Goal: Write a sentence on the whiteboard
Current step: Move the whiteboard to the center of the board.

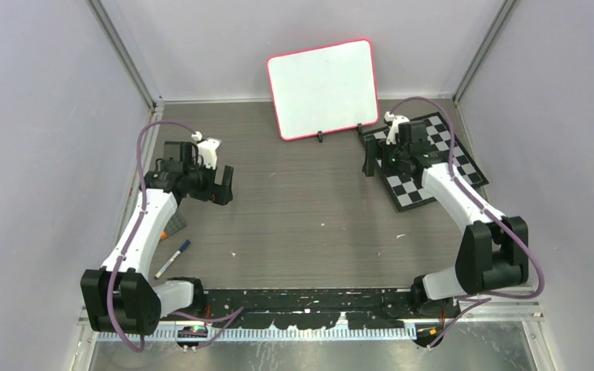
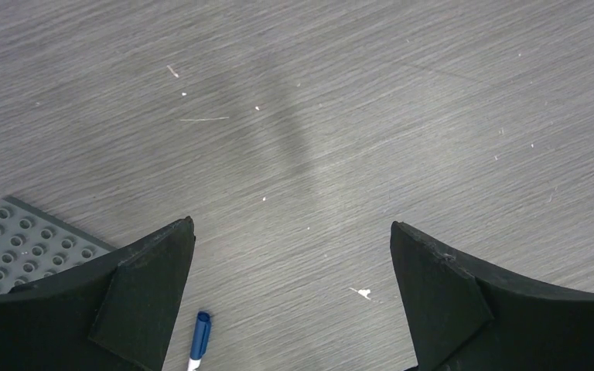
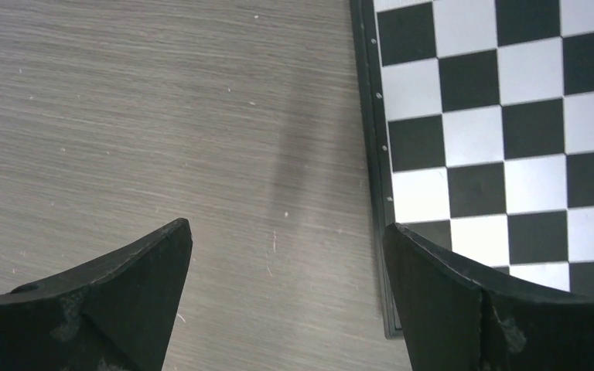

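The whiteboard (image 1: 323, 89) stands blank at the back centre, leaning on two black clip feet, its frame pink-red. A marker with a blue cap (image 1: 172, 258) lies on the table beside the left arm; its cap end shows in the left wrist view (image 2: 199, 340) next to the left finger. My left gripper (image 1: 224, 185) (image 2: 291, 228) is open and empty above bare table, left of the board. My right gripper (image 1: 369, 158) (image 3: 286, 226) is open and empty, just below the board's right foot at the checkerboard's left edge.
A black-and-white checkerboard (image 1: 425, 158) (image 3: 503, 131) lies flat at the back right. A grey studded baseplate (image 2: 23, 247) lies by the left arm near the marker. Grey walls close in the table on three sides.
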You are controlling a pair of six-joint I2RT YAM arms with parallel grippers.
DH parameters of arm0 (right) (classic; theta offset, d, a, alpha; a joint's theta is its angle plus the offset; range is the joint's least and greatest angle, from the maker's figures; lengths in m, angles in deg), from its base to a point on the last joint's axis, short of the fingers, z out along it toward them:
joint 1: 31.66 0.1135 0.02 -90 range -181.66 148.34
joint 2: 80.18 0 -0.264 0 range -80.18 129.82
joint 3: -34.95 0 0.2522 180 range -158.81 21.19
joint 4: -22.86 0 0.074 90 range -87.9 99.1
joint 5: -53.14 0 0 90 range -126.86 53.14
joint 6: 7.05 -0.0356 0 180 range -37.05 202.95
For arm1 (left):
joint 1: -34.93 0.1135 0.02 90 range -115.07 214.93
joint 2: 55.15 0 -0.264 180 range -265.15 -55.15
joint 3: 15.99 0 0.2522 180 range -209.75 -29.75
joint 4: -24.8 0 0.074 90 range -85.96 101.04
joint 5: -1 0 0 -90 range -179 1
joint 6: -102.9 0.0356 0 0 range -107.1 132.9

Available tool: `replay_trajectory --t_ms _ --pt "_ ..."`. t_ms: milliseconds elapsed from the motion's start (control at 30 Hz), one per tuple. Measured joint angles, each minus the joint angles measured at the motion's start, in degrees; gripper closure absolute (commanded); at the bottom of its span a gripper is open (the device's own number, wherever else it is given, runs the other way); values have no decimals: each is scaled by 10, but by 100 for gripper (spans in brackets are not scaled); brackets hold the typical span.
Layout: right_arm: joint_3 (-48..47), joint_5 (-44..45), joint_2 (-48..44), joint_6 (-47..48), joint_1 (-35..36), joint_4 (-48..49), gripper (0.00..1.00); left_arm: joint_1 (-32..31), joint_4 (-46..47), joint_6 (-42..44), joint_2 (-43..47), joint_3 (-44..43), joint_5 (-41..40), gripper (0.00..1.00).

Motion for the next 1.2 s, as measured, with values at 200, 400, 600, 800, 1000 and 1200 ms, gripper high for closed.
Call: replay_trajectory --t_ms 200,400,600,800,1000,1200 --pt "-81 51 107 -17 54 25 13 0 12 -12 12 0 -9 0" --pt "-202 108 240 -56 106 46 39 0 16 -15 16 5 -18 0" --pt "-296 141 369 -97 130 69 47 0 16 -19 18 7 -18 0" --pt "-326 161 434 -127 137 97 51 0 16 -23 19 11 -18 0" --pt "-363 170 466 -132 143 122 51 0 16 -23 19 12 -16 0" --pt "-401 173 490 -128 152 132 52 0 16 -24 19 13 -16 0"
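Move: I'm going for the left black clip on the whiteboard's near edge: about 22 cm ahead of my right hand, 16 cm to its left and 12 cm below. The edge's right clip stands some 24 cm ahead and 4 cm left; the chessboard's middle lies roughly 12 cm ahead and 15 cm to the right, both also about 12 cm down. From my left hand the left clip is about 30 cm ahead, 28 cm right and 13 cm below. I sweep my right hand about 18 cm forward and 14 cm left, away from the chessboard, to the left clip on the whiteboard's near edge. The drop of some 8 cm comes mostly midway, and I ease in nearly level at the end. On the way the fingers narrow from wide open to half open, and the wrist turns slightly clockwise; I stop just short of the clip. ##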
